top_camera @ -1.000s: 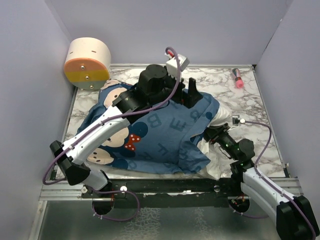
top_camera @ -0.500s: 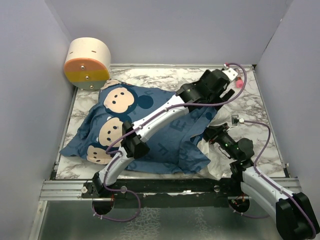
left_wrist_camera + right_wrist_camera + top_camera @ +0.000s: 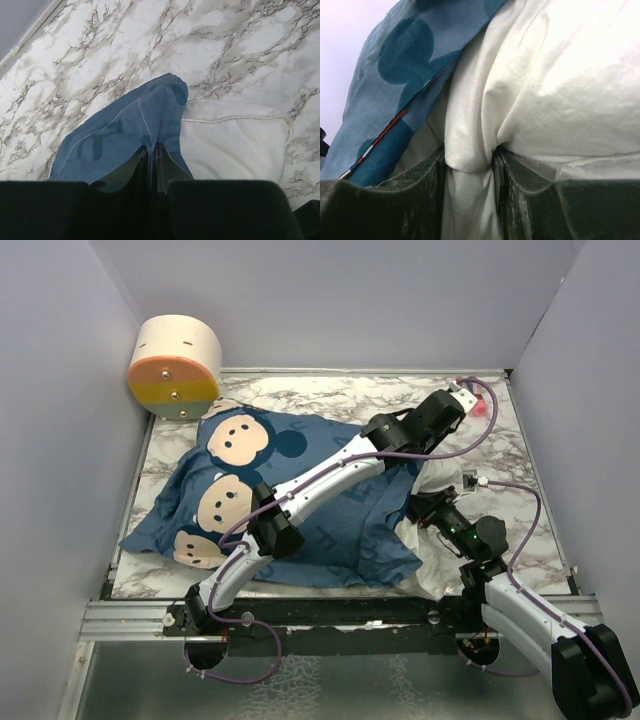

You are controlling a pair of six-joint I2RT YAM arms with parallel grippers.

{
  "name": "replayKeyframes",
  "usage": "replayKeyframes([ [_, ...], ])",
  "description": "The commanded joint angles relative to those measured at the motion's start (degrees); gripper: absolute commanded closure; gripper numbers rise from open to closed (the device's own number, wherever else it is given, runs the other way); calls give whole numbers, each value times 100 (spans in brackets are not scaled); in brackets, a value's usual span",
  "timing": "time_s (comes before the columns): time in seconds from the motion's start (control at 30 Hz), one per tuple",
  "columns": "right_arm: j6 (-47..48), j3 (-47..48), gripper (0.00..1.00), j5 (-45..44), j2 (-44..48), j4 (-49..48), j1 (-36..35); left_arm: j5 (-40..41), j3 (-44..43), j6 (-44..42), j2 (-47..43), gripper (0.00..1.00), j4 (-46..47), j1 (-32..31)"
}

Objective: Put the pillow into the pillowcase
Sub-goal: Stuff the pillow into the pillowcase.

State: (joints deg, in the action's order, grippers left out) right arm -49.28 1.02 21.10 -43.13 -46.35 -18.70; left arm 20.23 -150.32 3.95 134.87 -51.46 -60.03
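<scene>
The dark blue pillowcase [image 3: 250, 490] with mouse faces lies spread over the left and middle of the marble table. The white pillow [image 3: 440, 475] sticks out of it at the right. My left gripper [image 3: 412, 453] reaches far right and is shut on the pillowcase's hem; in the left wrist view [image 3: 151, 150] the blue cloth [image 3: 135, 125] is pinched beside the pillow's corner [image 3: 235, 140]. My right gripper [image 3: 428, 510] is shut on a fold of the pillow; the right wrist view [image 3: 470, 165] shows white fabric [image 3: 545, 90] between the fingers, with the pillowcase [image 3: 405, 65] at the left.
A cream and orange round container [image 3: 176, 365] stands at the back left corner. A small pink object [image 3: 480, 405] lies at the back right. Grey walls enclose the table on three sides. A metal rail [image 3: 330, 612] runs along the near edge.
My left arm has swung from the middle back of the table to the far right, drawing the pillowcase's edge that way. The mouse faces at the left are now uncovered. The right arm holds still.
</scene>
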Motion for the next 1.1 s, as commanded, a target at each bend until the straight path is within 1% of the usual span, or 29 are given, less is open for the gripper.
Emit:
replayKeyframes([
  [0.0,85,-177,65,465,-96,474,-98,-494,-147,226,-357,96,410,15],
  [0.03,89,-162,65,458,-106,477,-99,-649,-147,281,-382,99,505,17],
  [0.1,93,-107,68,436,-127,476,-91,-1102,-138,420,-435,100,819,26],
  [0.13,100,-65,73,405,-145,477,-95,-1252,-138,488,-465,100,933,31],
  [0.17,98,-3,79,353,-156,481,-98,-1594,-138,584,-500,100,1174,41],
  [0.23,107,148,96,114,-103,543,-99,-2133,-138,826,-556,100,1668,65],
  [0.27,130,256,99,-46,-22,597,-96,-2446,-144,971,-577,100,1927,88],
  [0.4,560,1044,99,-1018,475,1297,-89,-3769,-215,1824,-566,100,3396,147],
  [0.5,1183,1833,99,-1976,832,1841,-90,-4449,-537,2659,-410,100,4581,166],
  [0.57,1550,2370,99,-2639,1011,2071,-84,-4704,-756,3261,-298,100,5327,176],
  [0.63,2164,2948,99,-3109,1105,2179,-81,-4832,-807,3707,-314,100,5936,176],
  [0.73,3038,3944,99,-3511,1013,2216,-81,-4944,-751,4048,-558,100,6465,140],
  [0.83,3845,5089,99,-3320,597,2195,-81,-5068,-515,4163,-973,100,6840,66],
  [0.9,4244,6073,99,-2808,78,2584,-81,-5129,-191,4201,-1355,100,7094,36],
  [0.93,4379,6551,99,-2430,-255,2959,-81,-5157,39,4198,-1566,100,7167,35],
  [1.0,4588,7695,99,-1715,-912,3583,-81,-5090,894,4052,-2180,100,7223,41],
  [1.07,4698,8425,99,-1019,-1542,4243,-81,-4801,2080,3806,-2973,100,7286,58],
])
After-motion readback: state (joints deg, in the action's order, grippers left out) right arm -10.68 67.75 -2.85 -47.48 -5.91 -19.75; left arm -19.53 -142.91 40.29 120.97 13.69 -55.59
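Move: Between the left hand's fingers lies the pillowcase's rim, right at the hand point; the exposed pillow end sits some 13 cm back of this hand, about level sideways and 8 cm lower. The spread case body is roughly 30 cm left, 13 cm back and 14 cm down. The right hand already straddles a pillow fold at its fingers; from it the case body lies about 25 cm left, level fore and aft, some 6 cm lower. Hoisting together, both hands finish closing, the left on the pillowcase rim and the right on its pillow fold, then swing up about 35 cm off the table, slow first, then fast. The left also draws back some 10 cm, rolling roughly 80 degrees left side down; the right drifts some 8 cm right, fingers tipping up and turning clockwise about 35 degrees, grips kept. ##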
